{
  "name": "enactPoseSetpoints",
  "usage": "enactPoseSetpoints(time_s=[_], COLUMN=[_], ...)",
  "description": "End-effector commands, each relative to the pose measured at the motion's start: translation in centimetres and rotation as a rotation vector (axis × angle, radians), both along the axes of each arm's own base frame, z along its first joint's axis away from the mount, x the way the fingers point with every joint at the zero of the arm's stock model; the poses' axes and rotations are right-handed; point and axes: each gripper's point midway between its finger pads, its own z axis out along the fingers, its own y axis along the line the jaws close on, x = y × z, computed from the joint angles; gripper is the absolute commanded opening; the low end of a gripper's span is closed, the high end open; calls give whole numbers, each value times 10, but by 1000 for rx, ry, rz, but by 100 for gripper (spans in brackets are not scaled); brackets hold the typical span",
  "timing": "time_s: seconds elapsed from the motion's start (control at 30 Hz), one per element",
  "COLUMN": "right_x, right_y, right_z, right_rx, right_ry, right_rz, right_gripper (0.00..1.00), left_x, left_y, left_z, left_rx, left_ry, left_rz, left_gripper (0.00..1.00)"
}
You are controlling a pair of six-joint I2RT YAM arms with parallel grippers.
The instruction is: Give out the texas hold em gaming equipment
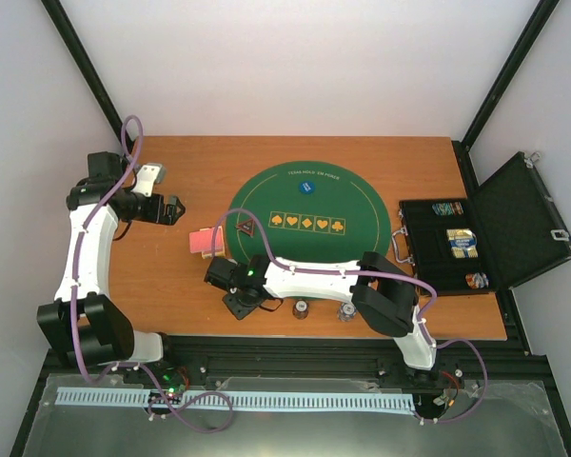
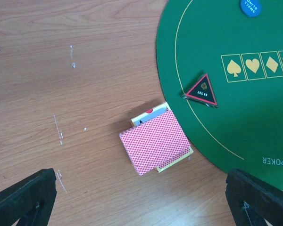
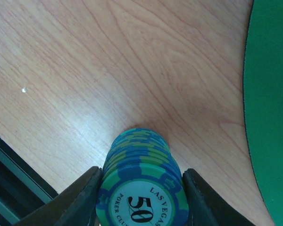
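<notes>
A stack of blue-and-green poker chips stands on the wood just off the green mat. My right gripper is shut on it, one finger pressed against each side; the top view hides the stack under that gripper. Two more chip stacks stand near the front edge. Red-backed cards lie in a pile beside the mat's left rim, with my left gripper open above them and holding nothing. The black-red triangular marker and a blue button disc lie on the mat.
A black hinged case stands open at the right with more chips and a card box inside. The round green mat covers the table's middle. A metal rail runs along the near edge, close to the right gripper.
</notes>
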Motion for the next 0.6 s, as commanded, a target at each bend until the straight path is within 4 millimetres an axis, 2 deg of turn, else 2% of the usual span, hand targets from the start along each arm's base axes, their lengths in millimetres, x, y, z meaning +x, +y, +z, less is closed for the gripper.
enactPoseSetpoints(time_s=[0.0, 0.2, 0.33, 0.47, 0.57], right_x=[3, 8, 16, 55, 91], right_y=[5, 5, 5, -4, -13], right_z=[8, 31, 53, 78, 88], right_rx=[-3, 5, 31, 52, 55], right_ry=[-32, -62, -86, -131, -157], right_rz=[4, 10, 11, -34, -67], right_gripper=[31, 26, 26, 26, 26], left_x=[3, 3, 3, 4, 5], left_y=[3, 2, 3, 3, 3], left_z=[21, 18, 17, 14, 14], left_rx=[14, 6, 10, 1, -4], left_ry=[-54, -47, -44, -29, -18], left_rz=[-3, -2, -2, 6, 12], left_gripper=[100, 100, 100, 100, 100])
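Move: The right fingers are already closed on the upper chips of the green chip stack, whose middle is straight below and only about 1 cm down. From this hand the poker mat's middle lies some 19 cm ahead and 16 cm right, the playing cards about 16 cm ahead and 9 cm left, and the brown chip stack 14 cm right and 1 cm back. From the left hand the green chip stack is roughly 16 cm back, 16 cm right and 17 cm down. Keeping its pinch, the right hand lifts the upper green chips about 5 cm, then also carries them 4 cm forward. ##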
